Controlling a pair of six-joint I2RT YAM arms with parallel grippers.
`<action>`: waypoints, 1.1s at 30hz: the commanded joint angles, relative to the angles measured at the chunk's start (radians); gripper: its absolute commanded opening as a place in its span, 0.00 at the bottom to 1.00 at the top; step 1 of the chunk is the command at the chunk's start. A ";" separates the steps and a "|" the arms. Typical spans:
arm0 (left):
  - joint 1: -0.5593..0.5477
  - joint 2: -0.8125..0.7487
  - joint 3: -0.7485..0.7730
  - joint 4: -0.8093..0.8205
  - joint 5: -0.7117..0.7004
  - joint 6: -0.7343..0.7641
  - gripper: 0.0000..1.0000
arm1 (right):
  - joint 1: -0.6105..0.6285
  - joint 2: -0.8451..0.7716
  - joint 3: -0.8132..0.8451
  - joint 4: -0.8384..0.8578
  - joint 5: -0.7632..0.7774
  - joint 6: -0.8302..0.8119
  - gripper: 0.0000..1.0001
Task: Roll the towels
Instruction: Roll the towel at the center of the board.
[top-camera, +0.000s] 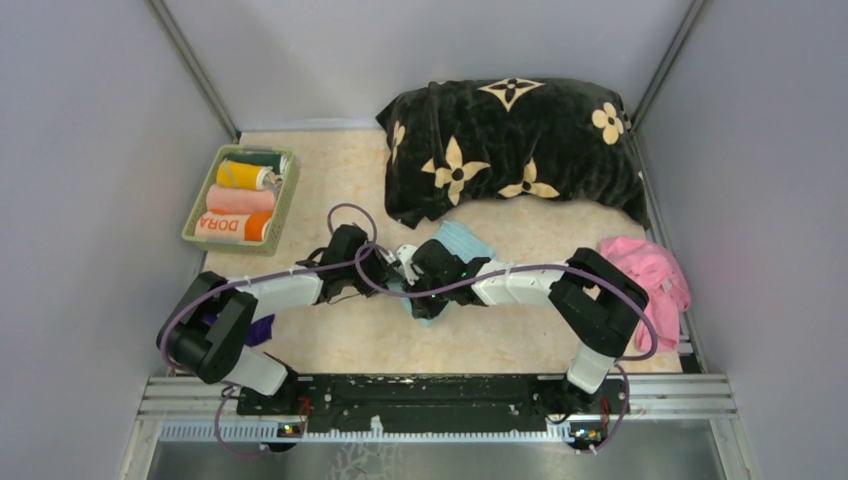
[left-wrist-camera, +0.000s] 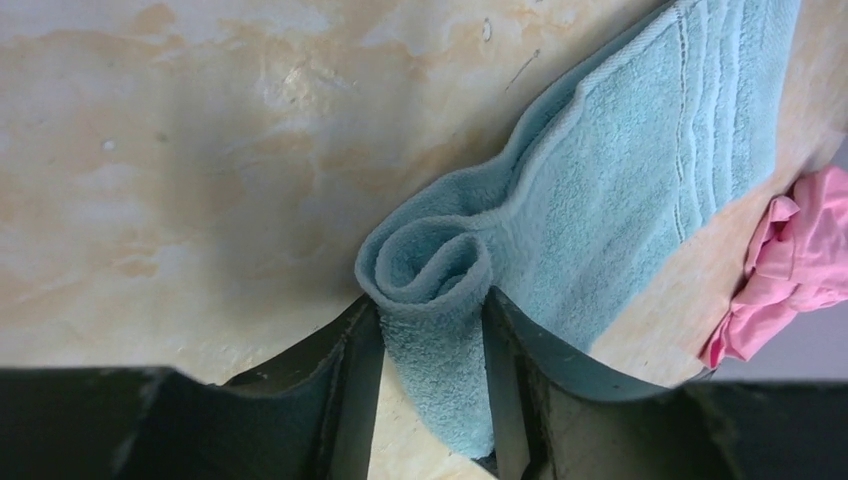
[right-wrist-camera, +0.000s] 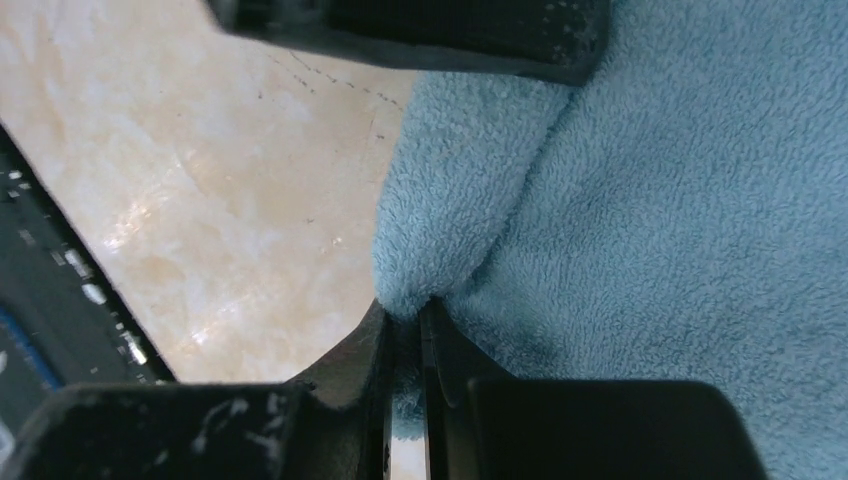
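Observation:
A light blue towel (top-camera: 458, 243) lies mid-table, one end curled into a small roll (left-wrist-camera: 430, 262). My left gripper (top-camera: 388, 268) is partly open around that rolled end, which sits between its fingers in the left wrist view (left-wrist-camera: 432, 325). My right gripper (top-camera: 420, 266) is shut on a pinched fold of the same towel (right-wrist-camera: 650, 200), seen in the right wrist view (right-wrist-camera: 405, 320). A pink towel (top-camera: 652, 280) lies crumpled at the right and also shows in the left wrist view (left-wrist-camera: 790, 260). A dark purple towel (top-camera: 262, 329) peeks out under my left arm.
A green basket (top-camera: 287, 205) at the back left holds several rolled towels, one orange with "DORA" (top-camera: 232, 226). A big black plush cushion with beige flowers (top-camera: 510, 150) fills the back right. Grey walls close in on both sides.

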 joint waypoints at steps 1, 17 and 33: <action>0.003 -0.036 -0.082 -0.225 -0.103 0.032 0.51 | -0.050 0.006 -0.055 0.032 -0.278 0.088 0.00; 0.006 -0.478 -0.269 -0.187 0.016 -0.033 0.78 | -0.274 0.100 -0.168 0.369 -0.728 0.411 0.00; 0.006 -0.398 -0.359 0.193 0.115 -0.090 0.78 | -0.398 0.226 -0.182 0.375 -0.772 0.516 0.00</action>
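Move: The towel's curled left end is between the left fingers, and its near end is pinched in the right. The middle of the folded towel lies some 10 cm right and 2 cm ahead of the left hand, about 8 cm ahead and 5 cm right of the right hand, slightly below both. From the left hand, the black pillow is about 26 cm ahead and 25 cm right, the green basket 16 cm ahead and 30 cm left. Back by about 7 cm and a little up, the left hand opens its fingers and comes off the towel's curled end, swinging a few cm left on the way and then partly right again. The right hand keeps its pinch on the near end, easing slightly back and right while its wrist turns over some 55 degrees, until the fingers lie flatter and point mainly left. ##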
